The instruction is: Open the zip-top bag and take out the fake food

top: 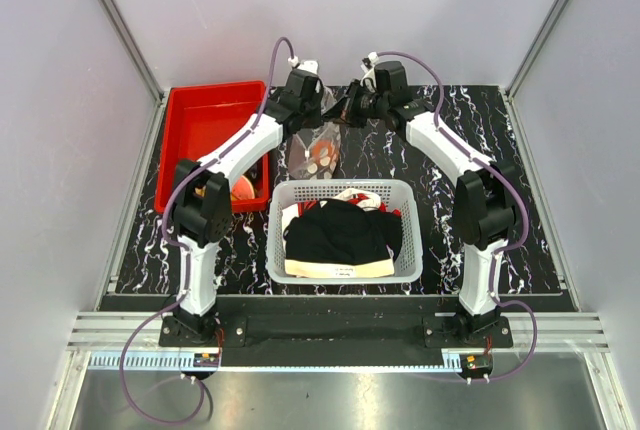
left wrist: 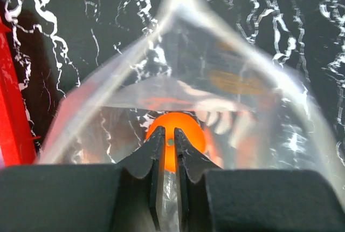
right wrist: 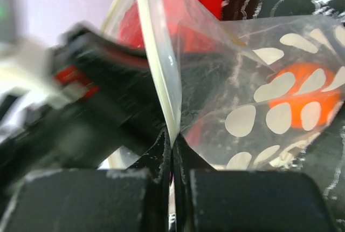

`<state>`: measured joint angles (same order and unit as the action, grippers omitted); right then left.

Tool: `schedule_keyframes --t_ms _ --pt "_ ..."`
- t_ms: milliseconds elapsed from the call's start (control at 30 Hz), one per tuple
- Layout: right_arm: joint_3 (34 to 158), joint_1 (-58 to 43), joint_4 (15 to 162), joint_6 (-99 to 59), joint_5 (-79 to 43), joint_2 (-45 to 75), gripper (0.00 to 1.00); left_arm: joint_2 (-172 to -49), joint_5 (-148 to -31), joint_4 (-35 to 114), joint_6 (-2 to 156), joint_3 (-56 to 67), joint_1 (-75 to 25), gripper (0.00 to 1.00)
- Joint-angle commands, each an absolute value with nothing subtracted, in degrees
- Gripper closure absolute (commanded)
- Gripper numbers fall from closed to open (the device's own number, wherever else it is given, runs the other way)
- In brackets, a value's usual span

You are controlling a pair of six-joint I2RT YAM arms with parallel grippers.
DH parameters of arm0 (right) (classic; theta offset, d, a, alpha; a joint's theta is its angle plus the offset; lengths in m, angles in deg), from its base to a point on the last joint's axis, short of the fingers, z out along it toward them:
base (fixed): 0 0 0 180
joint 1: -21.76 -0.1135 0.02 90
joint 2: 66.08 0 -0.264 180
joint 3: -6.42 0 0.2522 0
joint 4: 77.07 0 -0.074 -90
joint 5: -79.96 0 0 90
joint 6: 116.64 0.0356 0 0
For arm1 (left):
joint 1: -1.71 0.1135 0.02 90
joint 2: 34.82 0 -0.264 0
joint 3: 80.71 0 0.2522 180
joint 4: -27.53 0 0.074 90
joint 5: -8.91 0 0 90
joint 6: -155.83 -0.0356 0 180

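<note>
The clear zip-top bag (top: 322, 145) hangs between my two grippers above the back of the table. My left gripper (top: 312, 108) is shut on nothing at its open mouth; in the left wrist view (left wrist: 170, 135) the plastic (left wrist: 226, 81) spreads out past the fingertips, with an orange fruit (left wrist: 186, 127) inside. My right gripper (top: 352, 108) is shut on the bag's white zip strip (right wrist: 161, 65); in the right wrist view (right wrist: 172, 137) the bag (right wrist: 242, 70) has pale round dots printed on it and the orange fruit (right wrist: 299, 81) inside. The dots also show on the bag in the top view (top: 320, 160).
A red bin (top: 200, 125) stands at the back left, with an orange piece (top: 242, 188) at its near end. A white mesh basket (top: 405, 240) of black and white clothes (top: 340, 230) sits in the middle front, just below the hanging bag.
</note>
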<state>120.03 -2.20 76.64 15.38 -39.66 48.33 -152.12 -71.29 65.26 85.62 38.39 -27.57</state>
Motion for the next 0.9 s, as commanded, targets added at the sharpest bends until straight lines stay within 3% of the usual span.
schedule_keyframes --t_ms 0,300,567,867 --pt "120.2 -2.4 83.3 18.7 -44.9 46.7 1.00 -155.4 -75.9 64.6 88.0 41.4 -26.2 0.84" --pt "117.7 0.5 83.5 17.1 -46.0 46.1 1.00 -160.3 -83.8 64.4 86.7 42.8 -24.8 0.71" --pt "114.9 1.0 84.0 17.1 -46.2 45.7 1.00 -163.8 -87.4 64.4 84.4 44.1 -24.8 0.43" --pt "112.5 1.9 85.0 16.0 -45.7 44.6 1.00 -163.8 -87.4 67.4 79.4 41.2 -24.8 0.30"
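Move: The orange, inside the zip-top bag, lies almost straight below the left hand, about 14 cm down. The rim pinched by the right gripper is some 3 cm back, 3 cm right and 5 cm up from the left hand. The red tray's middle is level, about 27 cm left and 16 down; the white basket 23 back, 5 right, 13 down. From the right hand, the orange is level ahead, about 3 cm left, 19 below. Left gripper opens, sinking about 10 cm into the bag towards the orange; right keeps the rim, easing down-right. ##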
